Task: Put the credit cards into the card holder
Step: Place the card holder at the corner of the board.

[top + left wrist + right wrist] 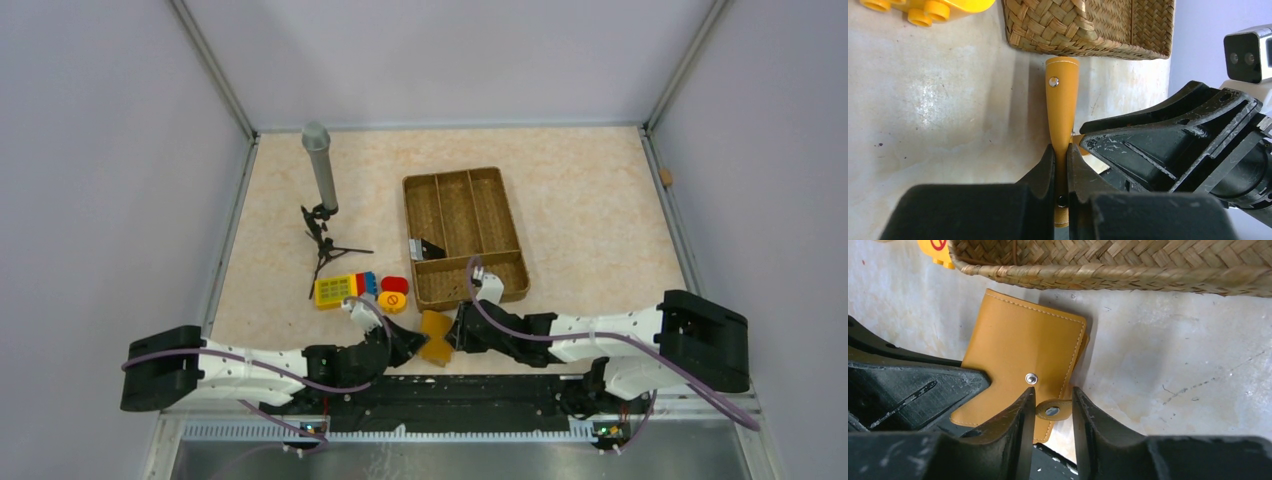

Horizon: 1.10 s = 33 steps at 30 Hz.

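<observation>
The tan-orange card holder (436,338) lies folded shut near the table's front edge, between my two grippers. My left gripper (1061,160) is shut on its left edge, so in the left wrist view I see the card holder (1062,100) edge-on. My right gripper (1050,407) stands open, its fingers close on either side of the small snap tab (1053,410). The tab is undone and sits just below the stud (1031,378) on the card holder (1018,347). Two flat pieces, one dark and one silver, that look like credit cards (427,247) lie in the woven tray.
The woven divided tray (512,225) stands just beyond the card holder. Toy blocks (340,289), a red piece (394,284) and a yellow disc (392,301) lie to its left. A grey microphone on a small tripod (320,170) stands at the back left.
</observation>
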### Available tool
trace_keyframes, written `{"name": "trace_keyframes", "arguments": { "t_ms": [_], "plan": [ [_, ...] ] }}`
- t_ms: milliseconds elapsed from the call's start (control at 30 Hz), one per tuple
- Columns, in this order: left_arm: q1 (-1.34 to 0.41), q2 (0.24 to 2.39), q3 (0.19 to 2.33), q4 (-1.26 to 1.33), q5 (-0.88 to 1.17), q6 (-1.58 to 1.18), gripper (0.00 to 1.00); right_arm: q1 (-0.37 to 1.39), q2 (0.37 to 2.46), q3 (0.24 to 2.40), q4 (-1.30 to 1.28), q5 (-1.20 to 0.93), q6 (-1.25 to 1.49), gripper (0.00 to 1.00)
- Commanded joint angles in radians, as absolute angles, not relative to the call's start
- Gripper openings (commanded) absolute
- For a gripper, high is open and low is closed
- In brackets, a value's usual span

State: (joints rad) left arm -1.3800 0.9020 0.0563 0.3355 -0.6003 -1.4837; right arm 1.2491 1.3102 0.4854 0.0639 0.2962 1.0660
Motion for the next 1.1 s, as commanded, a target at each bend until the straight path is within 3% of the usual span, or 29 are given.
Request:
{"name": "trace_keyframes", "arguments": {
  "t_ms": [0, 133, 200, 333, 400, 467, 767, 1067],
  "plan": [
    [-1.384, 0.894, 0.047, 0.319, -0.628, -1.521, 0.00, 1.264, 1.316, 0.514, 0.044, 0.351, 1.063, 0.28],
    [-1.384, 0.887, 0.047, 0.287, -0.637, -1.547, 0.00, 1.264, 1.328, 0.501, 0.043, 0.367, 1.069, 0.23],
    [-1.384, 0.880, 0.053, 0.252, -0.644, -1.570, 0.19, 1.264, 1.332, 0.507, 0.016, 0.381, 1.071, 0.18],
    [-1.384, 0.825, 0.084, 0.108, -0.667, -1.579, 0.68, 1.265, 1.284, 0.524, -0.053, 0.408, 1.067, 0.00],
    [-1.384, 0.786, 0.117, 0.015, -0.678, -1.573, 0.85, 1.265, 1.243, 0.539, -0.095, 0.427, 1.056, 0.00],
    [-1.384, 0.748, 0.147, -0.095, -0.688, -1.563, 0.96, 1.264, 1.194, 0.556, -0.136, 0.443, 1.041, 0.00],
    [-1.373, 0.726, 0.228, -0.046, -0.625, -1.341, 0.99, 1.265, 1.060, 0.604, -0.152, 0.423, 0.976, 0.00],
    [-1.317, 0.786, 0.172, 0.159, -0.501, -1.325, 0.99, 1.264, 1.055, 0.573, -0.060, 0.354, 0.955, 0.00]
  ]
}}
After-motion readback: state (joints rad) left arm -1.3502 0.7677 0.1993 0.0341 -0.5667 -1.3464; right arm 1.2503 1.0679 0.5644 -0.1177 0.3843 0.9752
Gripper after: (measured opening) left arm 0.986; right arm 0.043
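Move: The card holder is already pinched in the left hand, its middle about 2 cm to that hand's right and 1 cm ahead. Its strap end sits between the right hand's half-open fingers, some 1 cm ahead, 1 cm right and 1 cm below. From the right hand, the woven tray's middle lies about 19 cm ahead and 5 cm right, and the yellow round block 7 cm ahead and 9 cm left, both a few centimetres lower. The right hand shuts its fingers on the card holder's strap while easing about 3 cm to the right and slightly down, then, keeping that pinch, lifts some 8 cm off its lowest point, its fingers tipping up roughly 10 degrees. As the right fingers close, the left hand opens wide and lets go of the holder, shifting 2 cm left and then back while rising about 3 cm, its open fingers left clear on either side of the leather. ##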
